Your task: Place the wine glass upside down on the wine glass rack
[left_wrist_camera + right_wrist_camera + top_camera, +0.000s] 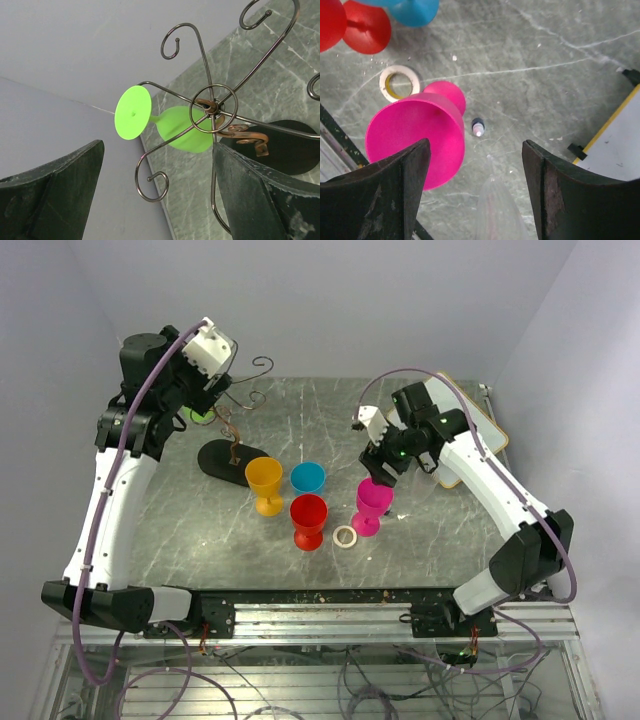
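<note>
The wine glass rack (235,436) stands at the back left, its curled wire arms spreading from a hub (212,107) above a black base (292,147). A green wine glass (187,131) hangs on one arm, its foot (132,111) caught by the wires. My left gripper (157,200) is open just behind it and holds nothing; the top view shows it raised by the rack (215,355). A pink wine glass (415,135) stands upright on the table (372,502). My right gripper (475,195) hovers open over it, the left finger (377,200) above the rim.
Orange (265,480), blue (307,477) and red (308,518) wine glasses stand mid-table. A tape ring (345,536) lies beside the pink glass, and a small dark cap (478,126) lies by its foot. A yellow-edged white board (480,435) sits at the right.
</note>
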Motion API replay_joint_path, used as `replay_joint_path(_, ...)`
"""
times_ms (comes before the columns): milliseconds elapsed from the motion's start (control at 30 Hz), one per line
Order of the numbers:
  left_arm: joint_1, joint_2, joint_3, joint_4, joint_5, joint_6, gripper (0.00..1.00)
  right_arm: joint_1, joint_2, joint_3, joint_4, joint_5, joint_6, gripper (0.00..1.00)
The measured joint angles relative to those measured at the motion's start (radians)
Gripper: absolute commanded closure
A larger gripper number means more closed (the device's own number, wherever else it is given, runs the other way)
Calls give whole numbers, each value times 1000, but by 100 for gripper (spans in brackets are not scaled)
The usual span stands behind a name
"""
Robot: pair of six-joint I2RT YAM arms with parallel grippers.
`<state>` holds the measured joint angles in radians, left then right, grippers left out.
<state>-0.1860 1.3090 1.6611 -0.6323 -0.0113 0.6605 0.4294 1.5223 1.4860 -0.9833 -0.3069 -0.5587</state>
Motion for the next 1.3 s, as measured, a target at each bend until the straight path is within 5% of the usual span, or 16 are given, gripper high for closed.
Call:
replay_joint_path(800, 0, -12, -44, 0, 19, -26, 0, 39, 108, -22, -63, 8, -27, 98)
replay_joint_path(1300, 2, -37, -41, -1, 140, -116, 0, 39, 134, 316, -17, 20, 2, 100)
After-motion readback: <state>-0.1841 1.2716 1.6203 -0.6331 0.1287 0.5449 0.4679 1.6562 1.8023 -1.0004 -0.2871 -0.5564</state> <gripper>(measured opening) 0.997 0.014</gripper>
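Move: The pink wine glass stands just under my open right hand, its middle about 4 cm back, 3 cm left and 11 cm down. From the glass, the tape roll is 5 cm left and 3 cm nearer me, a small vial 5 cm right and 3 cm farther out, and the red glass 14 cm left and 4 cm nearer. For my left hand, the pink glass is some 28 cm right, 10 cm back and 30 cm below. I lower my right hand about 5 cm, easing slightly back, and close the fingers astride the pink glass's far right rim, one inside the bowl, until they pinch the wall. Then I lift the glass some 10 cm, also forward and a little left, swinging my fingertips forward. My open left hand drifts about 2 cm right, beside the rack. ##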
